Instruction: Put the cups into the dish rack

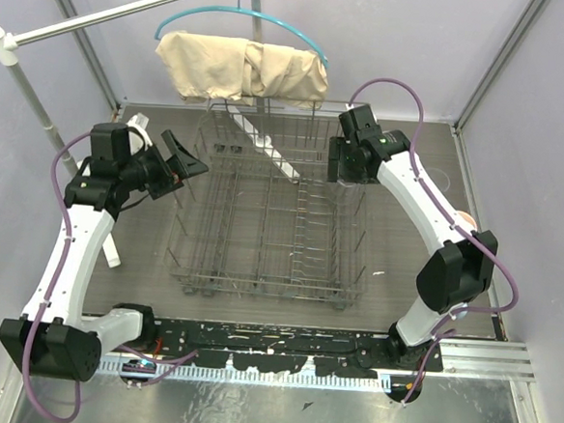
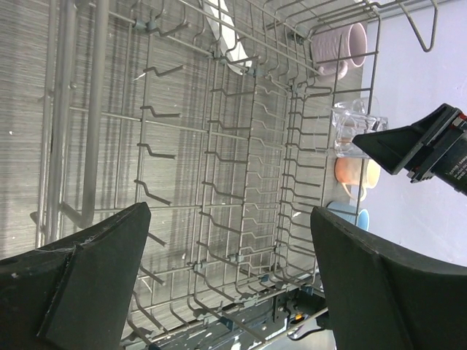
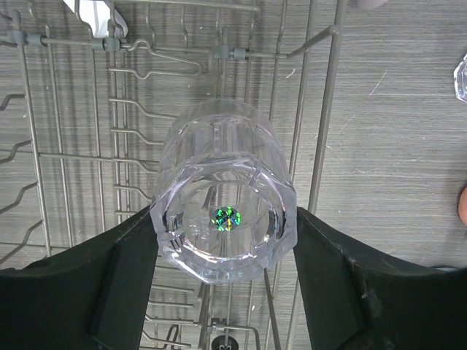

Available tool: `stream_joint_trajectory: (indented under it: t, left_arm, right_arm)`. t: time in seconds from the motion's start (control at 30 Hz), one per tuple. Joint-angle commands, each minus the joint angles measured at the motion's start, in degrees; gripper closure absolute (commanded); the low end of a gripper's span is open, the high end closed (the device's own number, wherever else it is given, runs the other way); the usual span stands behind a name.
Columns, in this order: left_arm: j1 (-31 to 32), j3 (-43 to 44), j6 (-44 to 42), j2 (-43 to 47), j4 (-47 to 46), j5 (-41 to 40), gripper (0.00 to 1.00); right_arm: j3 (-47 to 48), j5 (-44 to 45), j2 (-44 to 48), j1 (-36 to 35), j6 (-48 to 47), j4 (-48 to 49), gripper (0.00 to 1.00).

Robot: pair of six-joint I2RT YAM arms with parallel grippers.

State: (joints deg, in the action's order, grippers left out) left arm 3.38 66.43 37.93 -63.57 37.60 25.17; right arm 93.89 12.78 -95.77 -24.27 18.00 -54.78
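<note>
The grey wire dish rack point(image 1: 262, 220) stands mid-table with no cup resting in it. My right gripper point(image 1: 350, 173) is shut on a clear glass tumbler point(image 3: 219, 146), held over the rack's right wall; its fingers press both sides of the rim in the right wrist view point(image 3: 222, 219). My left gripper point(image 1: 184, 161) hovers open and empty at the rack's left side, looking across the tines point(image 2: 230, 255). Beyond the rack's right wall the left wrist view shows the mauve-pink mug point(image 2: 339, 47), the held tumbler point(image 2: 355, 127), the peach-orange mug point(image 2: 357, 175) and the light blue mug point(image 2: 350, 215). A second tumbler point(image 3: 461, 76) shows at the frame edge.
A teal hanger with beige cloth point(image 1: 244, 68) hangs over the rack's back edge from a white pole stand point(image 1: 20, 87). A white strip point(image 1: 267, 143) lies inside the rack at the back. Enclosure walls bound the table on three sides.
</note>
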Motion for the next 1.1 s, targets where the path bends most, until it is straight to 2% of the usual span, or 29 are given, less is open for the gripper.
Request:
stream_joint_trajectory:
  t: [0.0,0.53,0.8,0.93,1.03,1.07]
  left_arm:
    - [-1.16,0.02,-1.24,0.71,0.67,2.06,0.02]
    - [-4.5,1.01,-2.68,0.1,2.87,1.55,0.02]
    - [-6.0,0.55,-4.15,0.05,3.9,1.55,0.02]
    - [-6.27,-0.14,-3.5,0.2,4.02,1.07,0.02]
    - [-6.43,-0.46,-2.72,0.1,4.05,1.2,0.02]
    - [-6.44,-0.55,-2.72,0.05,3.97,1.39,0.02]
  right_arm:
    - [0.46,0.78,0.3,-0.29,0.06,4.67,0.88]
    - [-0.04,1.15,-5.65,-0.24,-2.12,5.2,0.88]
    - [-3.87,1.78,-6.49,-0.18,-2.23,8.57,0.86]
    - [-5.54,1.99,-6.63,-0.12,-2.18,10.13,0.8]
    - [-6.21,2.26,-6.8,-0.06,-2.09,10.68,0.66]
    - [-6.35,2.3,-6.8,-0.07,-2.07,10.77,0.59]
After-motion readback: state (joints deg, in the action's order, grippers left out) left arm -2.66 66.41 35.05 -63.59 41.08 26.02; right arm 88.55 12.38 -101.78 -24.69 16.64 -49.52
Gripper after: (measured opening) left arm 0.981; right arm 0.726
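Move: The right hand already holds the clear glass upside down. Its place, the rack lane inside the right wall, lies almost straight below, about 13 cm down and 1 cm ahead and left. From this hand the pink mug stands about 10 cm ahead and 12 cm right, the second glass 3 cm ahead and 23 cm right. From the empty left hand that lane is roughly 31 cm right, 2 cm ahead and 22 cm below. Keeping the inverted glass pinched between its fingers, the right hand barely shifts forward and left, then sinks about 6.5 cm into the rack's right-hand lane, tipping some 5 degrees steeper as it goes. The left hand, empty and wide open, eases about 3 cm to its left, away from the lane, dropping 1 cm. ##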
